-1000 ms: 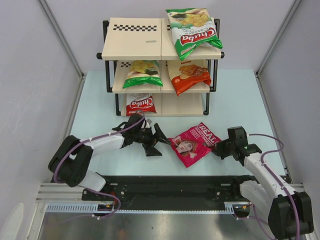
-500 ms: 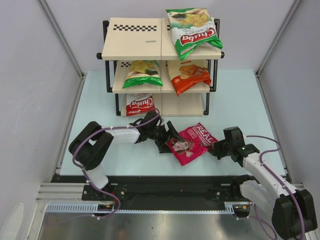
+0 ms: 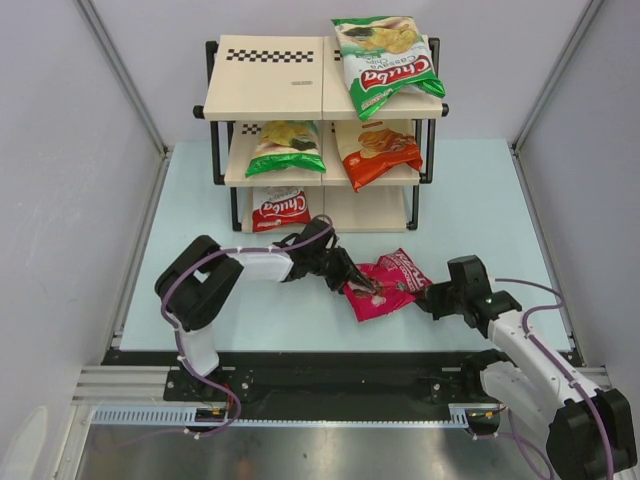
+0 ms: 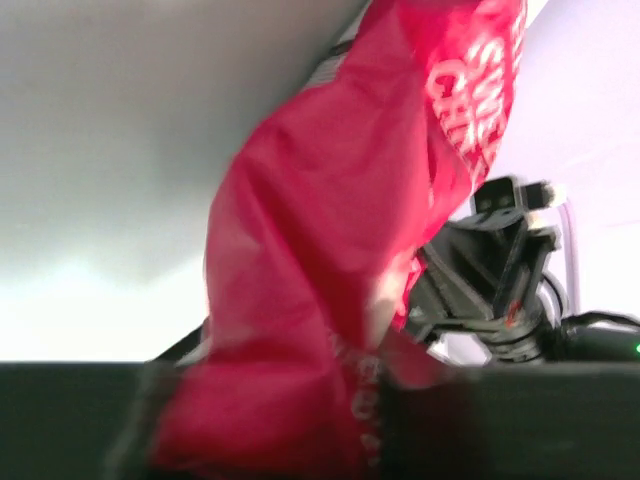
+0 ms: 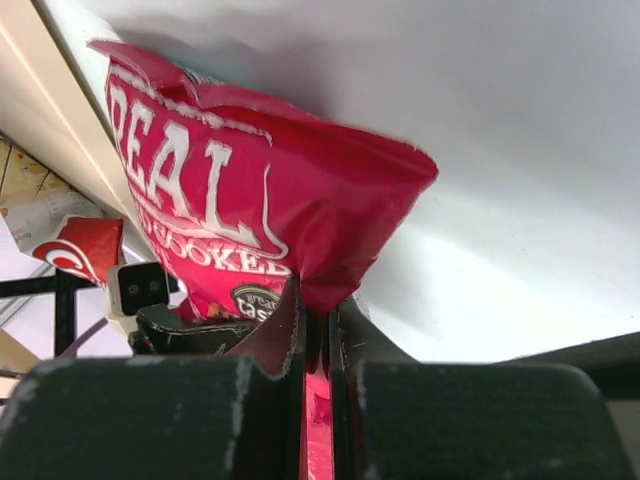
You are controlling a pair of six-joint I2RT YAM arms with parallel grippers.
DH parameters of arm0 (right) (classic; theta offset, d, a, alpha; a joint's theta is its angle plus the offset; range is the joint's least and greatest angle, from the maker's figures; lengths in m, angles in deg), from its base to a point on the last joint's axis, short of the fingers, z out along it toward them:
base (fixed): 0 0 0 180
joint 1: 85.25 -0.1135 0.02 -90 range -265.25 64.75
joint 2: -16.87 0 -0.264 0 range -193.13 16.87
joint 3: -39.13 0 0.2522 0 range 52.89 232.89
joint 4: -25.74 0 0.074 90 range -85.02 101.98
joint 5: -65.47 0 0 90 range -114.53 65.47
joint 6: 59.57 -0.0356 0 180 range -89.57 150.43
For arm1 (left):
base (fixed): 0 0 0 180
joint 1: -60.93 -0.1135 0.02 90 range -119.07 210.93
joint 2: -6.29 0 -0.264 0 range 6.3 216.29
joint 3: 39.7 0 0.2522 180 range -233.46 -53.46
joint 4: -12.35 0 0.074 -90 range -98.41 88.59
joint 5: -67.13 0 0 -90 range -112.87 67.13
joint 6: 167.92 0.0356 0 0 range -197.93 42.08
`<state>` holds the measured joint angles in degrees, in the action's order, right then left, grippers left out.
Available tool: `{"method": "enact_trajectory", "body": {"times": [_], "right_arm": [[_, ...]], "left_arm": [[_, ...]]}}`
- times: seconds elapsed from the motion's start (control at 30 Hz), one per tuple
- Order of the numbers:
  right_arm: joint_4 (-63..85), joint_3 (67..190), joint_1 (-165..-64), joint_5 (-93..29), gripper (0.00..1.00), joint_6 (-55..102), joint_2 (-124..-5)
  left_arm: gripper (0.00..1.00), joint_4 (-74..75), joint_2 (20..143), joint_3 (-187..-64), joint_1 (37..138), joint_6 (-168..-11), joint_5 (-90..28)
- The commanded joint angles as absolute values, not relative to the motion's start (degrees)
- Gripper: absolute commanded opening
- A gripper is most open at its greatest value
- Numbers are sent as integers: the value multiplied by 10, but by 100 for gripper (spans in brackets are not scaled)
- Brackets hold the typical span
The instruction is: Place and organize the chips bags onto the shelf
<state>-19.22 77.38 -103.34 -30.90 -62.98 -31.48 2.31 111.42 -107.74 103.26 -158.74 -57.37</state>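
The magenta chips bag (image 3: 385,287) is held crumpled just above the pale table between both arms, in front of the shelf (image 3: 270,75). My left gripper (image 3: 358,283) is shut on its left edge; in the left wrist view the bag (image 4: 330,250) fills the space between the jaws. My right gripper (image 3: 432,297) pinches its right corner, and the foil (image 5: 250,210) is squeezed between the shut fingers (image 5: 318,330). A green bag (image 3: 385,62) lies on the top board, another green bag (image 3: 287,145) and the orange bag (image 3: 378,150) on the middle one, and the red-and-white bag (image 3: 281,208) at bottom left.
The bottom shelf's right half (image 3: 365,208) shows bare board, as does the top board's left half. Grey walls with slanted metal posts close in both sides. A black mounting rail (image 3: 330,375) runs along the near table edge.
The left gripper reached right to the magenta bag and closed on its left edge, bunching the bag up. The right gripper kept its hold on the bag's corner and shifted slightly.
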Motion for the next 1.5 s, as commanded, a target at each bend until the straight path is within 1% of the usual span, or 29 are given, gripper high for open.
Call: {"method": "enact_trajectory", "body": {"times": [0.0, 0.03, 0.13, 0.17, 0.2, 0.27, 0.33, 0.37, 0.4, 0.43, 0.53, 0.6, 0.77, 0.93, 1.0, 1.27, 1.47], "right_arm": [[-189, 776, -1009, -328, 1, -641, -305], [-189, 776, -998, -337, 3, -635, -305], [-187, 777, -957, -345, 15, -616, -301], [-183, 778, -947, -346, 23, -609, -301], [-171, 780, -932, -347, 28, -597, -301], [-155, 788, -890, -359, 32, -583, -309], [-135, 798, -857, -373, 35, -558, -321], [-130, 812, -840, -377, 38, -550, -333], [-124, 817, -831, -386, 39, -537, -342], [-121, 824, -811, -391, 41, -533, -352], [-104, 839, -774, -405, 43, -520, -366], [-90, 844, -752, -416, 43, -511, -385], [-53, 866, -703, -438, 43, -490, -435], [-3, 887, -697, -434, 43, -504, -481], [20, 889, -697, -433, 43, -509, -493], [29, 908, -704, -453, 43, -516, -530], [26, 931, -709, -465, 42, -504, -571]], "left_arm": [[19, 38, 1089, -1104, 1037, -1600, -593], [17, 34, 1083, -1102, 1036, -1597, -598], [11, 36, 1054, -1087, 1026, -1596, -622], [11, 32, 1036, -1083, 1022, -1596, -624], [10, 27, 1028, -1082, 1012, -1591, -623], [9, 4, 1003, -1085, 1000, -1582, -615], [6, -4, 985, -1087, 993, -1576, -600], [4, -2, 969, -1085, 987, -1582, -594], [3, 7, 961, -1080, 985, -1592, -587], [1, 50, 955, -1060, 980, -1606, -580], [0, 124, 942, -1030, 975, -1653, -570], [0, 129, 952, -1038, 973, -1649, -572], [0, 107, 961, -1113, 973, -1591, -555], [0, 88, 972, -1171, 973, -1553, -524], [0, 92, 971, -1175, 973, -1545, -500], [0, 126, 971, -1157, 978, -1514, -433], [0, 265, 964, -1074, 983, -1472, -354]]}}
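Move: The REAL chips bag lies between the hands. Its middle is about 6 cm right of the left gripper and 1 cm ahead, and some 7 cm left of the right gripper, also 1 cm ahead. From the left gripper, the empty bottom-right shelf bay is roughly 20 cm straight ahead at about hand height. The red Chuba bag is 19 cm left of that bay and level with it, and the orange bag is on the shelf above the bay, some 20 cm higher and 4 cm right. Finish shutting the left fingers on the near-left end of the REAL bag while the right fingers open and let go of its other end. Raise the bag with the left gripper, then carry it up and forward towards the bottom-right bay, about 15 cm up and 10 cm forward in all, swinging the fingers forward some 35 degrees. Draw the right gripper off forward and to the right, slightly up. ##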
